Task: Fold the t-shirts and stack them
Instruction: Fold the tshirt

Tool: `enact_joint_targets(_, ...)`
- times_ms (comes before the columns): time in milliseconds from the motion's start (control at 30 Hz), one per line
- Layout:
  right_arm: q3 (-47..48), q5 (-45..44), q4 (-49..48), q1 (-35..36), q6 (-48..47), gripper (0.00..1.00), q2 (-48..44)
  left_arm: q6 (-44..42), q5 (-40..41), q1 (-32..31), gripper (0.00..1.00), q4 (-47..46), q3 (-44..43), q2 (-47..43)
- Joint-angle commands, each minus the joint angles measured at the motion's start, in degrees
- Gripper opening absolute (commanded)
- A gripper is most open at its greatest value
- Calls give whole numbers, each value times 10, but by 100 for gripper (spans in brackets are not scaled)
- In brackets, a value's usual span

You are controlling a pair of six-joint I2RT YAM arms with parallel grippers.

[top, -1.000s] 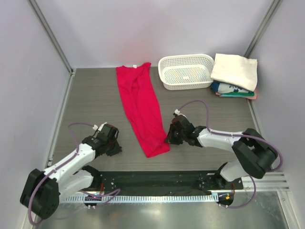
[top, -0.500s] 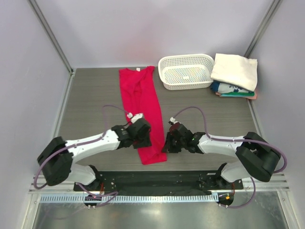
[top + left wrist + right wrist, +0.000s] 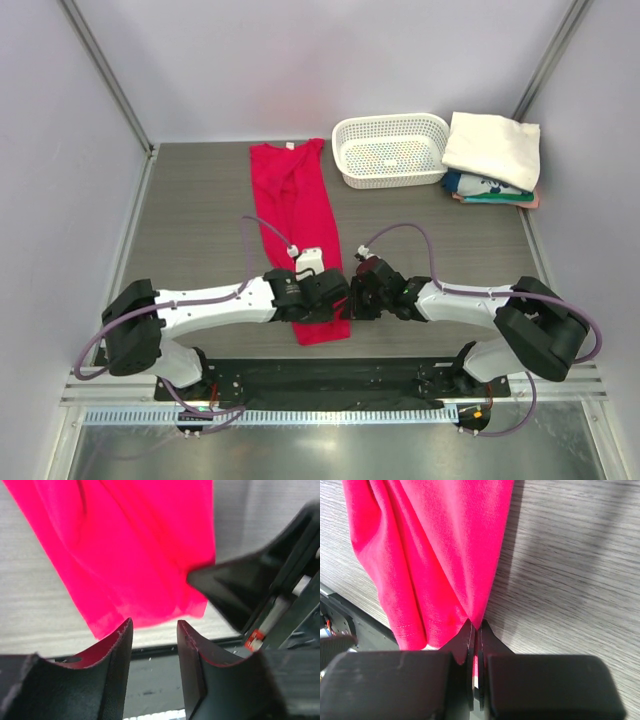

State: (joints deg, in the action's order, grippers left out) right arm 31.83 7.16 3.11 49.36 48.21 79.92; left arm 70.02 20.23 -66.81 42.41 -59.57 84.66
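A crimson-red t-shirt (image 3: 298, 215) lies folded lengthwise into a long strip down the middle of the table. Its near end (image 3: 145, 580) fills the left wrist view, and the same cloth (image 3: 435, 545) shows in the right wrist view. My right gripper (image 3: 352, 298) is shut on the strip's near right corner, red cloth pinched between its fingertips (image 3: 476, 630). My left gripper (image 3: 325, 300) hovers open over the near end, nothing between its fingers (image 3: 124, 635). A cream-white t-shirt (image 3: 492, 146) tops a folded pile with a teal-printed one (image 3: 487, 189) at the back right.
A white perforated basket (image 3: 390, 149) stands at the back, between the red strip and the pile. The black mounting rail (image 3: 330, 378) runs along the near table edge. Grey walls close in the left, right and back sides.
My left arm has swung from the near left across to the strip's near end, and its jaws have opened. The right gripper kept its grip and the strip shifted slightly.
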Motion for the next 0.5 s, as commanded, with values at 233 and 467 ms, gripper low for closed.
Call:
enact_joint_targets(233, -4, 0, -4, -3, -12, 1, 0, 86, 55, -24, 37, -45, 94, -37)
enact_joint_targets(467, -10, -2, -5, -4, -12, 1, 1, 81, 69, -24, 39, -136, 148, -53)
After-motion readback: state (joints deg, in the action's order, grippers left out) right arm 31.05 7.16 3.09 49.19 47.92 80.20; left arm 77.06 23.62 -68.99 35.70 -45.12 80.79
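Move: The near left corner of the folded red t-shirt's hem lies some 5 cm to my left hand's left, about 5 cm back and roughly 8 cm below it. From my left hand, the hem's near right corner is around 5 cm to the right, 3 cm back and also 8 cm down; my right gripper stands about 5 cm right, 1 cm ahead and 6 cm lower. From my right hand, the left corner is about 10 cm left and 6 cm back, just below. I draw my left hand a touch back, then sink it about 5 cm while swinging roughly 4 cm left, away from my right gripper and down towards the t-shirt's near left hem corner. Its fingers stay partly open and the wrist hardly turns. My right hand holds its place low over the table, keeping its pinch on the t-shirt's right edge. ##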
